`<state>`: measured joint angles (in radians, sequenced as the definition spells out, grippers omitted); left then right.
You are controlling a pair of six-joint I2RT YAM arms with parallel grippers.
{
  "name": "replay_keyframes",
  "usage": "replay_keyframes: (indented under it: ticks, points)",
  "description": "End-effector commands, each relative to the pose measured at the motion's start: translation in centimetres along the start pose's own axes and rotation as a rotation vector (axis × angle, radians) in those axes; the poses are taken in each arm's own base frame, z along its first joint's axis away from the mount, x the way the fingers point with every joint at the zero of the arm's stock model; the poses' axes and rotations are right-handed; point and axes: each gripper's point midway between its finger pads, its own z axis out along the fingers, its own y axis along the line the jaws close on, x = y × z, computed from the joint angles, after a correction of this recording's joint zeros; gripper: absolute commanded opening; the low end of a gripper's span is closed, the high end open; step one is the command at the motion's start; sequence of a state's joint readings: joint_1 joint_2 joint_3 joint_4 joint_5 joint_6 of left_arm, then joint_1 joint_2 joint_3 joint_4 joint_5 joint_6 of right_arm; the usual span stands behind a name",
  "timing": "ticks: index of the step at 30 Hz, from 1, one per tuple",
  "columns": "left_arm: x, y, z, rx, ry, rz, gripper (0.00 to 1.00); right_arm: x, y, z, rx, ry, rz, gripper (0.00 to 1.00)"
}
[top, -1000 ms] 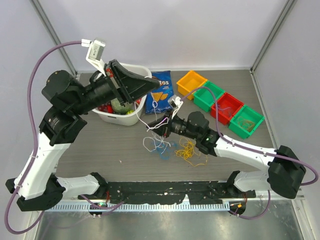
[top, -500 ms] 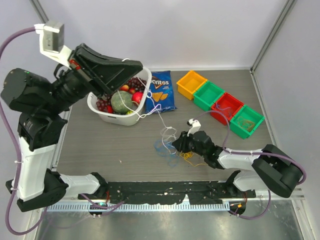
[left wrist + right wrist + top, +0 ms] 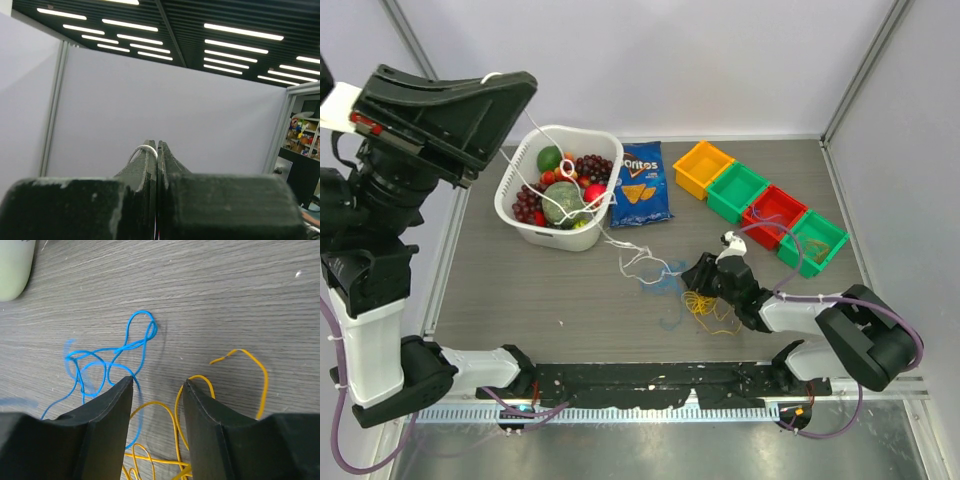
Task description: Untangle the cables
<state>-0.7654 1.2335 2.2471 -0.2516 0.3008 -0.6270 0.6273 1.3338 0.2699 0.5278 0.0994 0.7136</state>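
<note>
My left gripper (image 3: 512, 82) is raised high at the upper left, shut on a white cable (image 3: 620, 250). That cable runs down from the gripper, across the basket, to the table. In the left wrist view the white cable (image 3: 142, 148) loops out of the closed left gripper (image 3: 157, 145). My right gripper (image 3: 705, 275) is low over the table, open, with nothing between its fingers. In the right wrist view the right gripper (image 3: 157, 382) straddles the table between a blue cable (image 3: 115, 352) and a yellow cable (image 3: 250, 362). The blue cable (image 3: 665, 285) and yellow cable (image 3: 705, 305) lie loose beside it.
A white basket (image 3: 520, 185) of fruit stands at the back left, with a blue chip bag (image 3: 640, 185) beside it. An orange bin (image 3: 703, 165), a green bin (image 3: 737, 190), a red bin (image 3: 772, 215) and a second green bin (image 3: 812, 240) line the back right.
My left arm swung up and to the left, drawing the white cable out long. My right gripper dropped to the table and opened, leaving the blue and yellow cables lying there.
</note>
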Motion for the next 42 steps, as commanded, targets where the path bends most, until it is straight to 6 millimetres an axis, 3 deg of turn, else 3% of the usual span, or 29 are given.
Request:
replay_keyframes:
  ticks: [1,3,7,10,12,18,22,25,32,39,42]
  points:
    - [-4.1,-1.3,0.4,0.035,-0.158,0.039,0.0,-0.4,-0.9,0.0,0.053,-0.024,0.033,0.5]
    - [-4.6,-1.4,0.4,0.031,-0.175,0.042,0.0,-0.6,-0.6,-0.1,0.048,-0.025,0.015,0.49]
    - [-3.3,-0.5,0.6,0.012,-0.146,0.031,0.0,-1.7,3.0,-1.1,-0.103,-0.015,-0.093,0.52]
    - [-1.7,1.0,0.7,-0.031,-0.117,0.016,0.0,-4.0,7.7,-3.2,-0.255,-0.056,-0.178,0.66]
    - [-0.7,1.7,0.7,-0.051,-0.097,0.009,0.0,-4.6,11.1,-5.1,-0.366,-0.043,-0.249,0.7]
    - [0.7,2.8,0.6,-0.08,-0.066,-0.001,0.0,-5.9,20.4,-10.4,-0.752,-0.046,-0.35,0.7]
    - [0.9,2.8,0.5,-0.084,-0.056,0.0,0.0,-5.8,24.3,-12.2,-0.97,-0.045,-0.38,0.72]
    - [1.0,2.9,0.4,-0.088,-0.053,-0.005,0.0,-6.6,25.3,-11.6,-0.986,-0.069,-0.408,0.72]
    - [1.5,2.9,0.2,-0.083,-0.039,-0.004,0.0,-8.7,27.4,-13.2,-1.057,-0.154,-0.399,0.69]
    - [2.4,3.4,0.2,-0.085,-0.021,-0.004,0.0,-7.7,27.1,-14.3,-1.082,-0.125,-0.405,0.69]
    - [2.7,3.6,0.3,-0.087,-0.016,-0.002,0.0,-7.6,28.2,-15.6,-1.118,-0.136,-0.412,0.71]
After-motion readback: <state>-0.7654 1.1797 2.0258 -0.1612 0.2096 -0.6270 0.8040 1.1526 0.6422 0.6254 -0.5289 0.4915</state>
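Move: The white cable hangs from the left hand's shut fingers; its loose lower loops are some 14 cm to the right hand's left, 4 cm ahead and a few cm higher. From the right hand the blue cable lies about 8 cm left and 1 cm ahead, the yellow one about 4 cm right and 8 cm back, both just below it on the table. From the left hand the white loops are roughly 20 cm ahead, 7 cm right and 67 cm down. Up off the table and left, drawing back a little, the right hand climbs about 25 cm from beside the blue and yellow cables towards the hanging white one, opening wider while its wrist swings counter-clockwise and tips up. The left hand keeps the white cable pinched, rises slightly, then eases about 5 cm forward and down. ##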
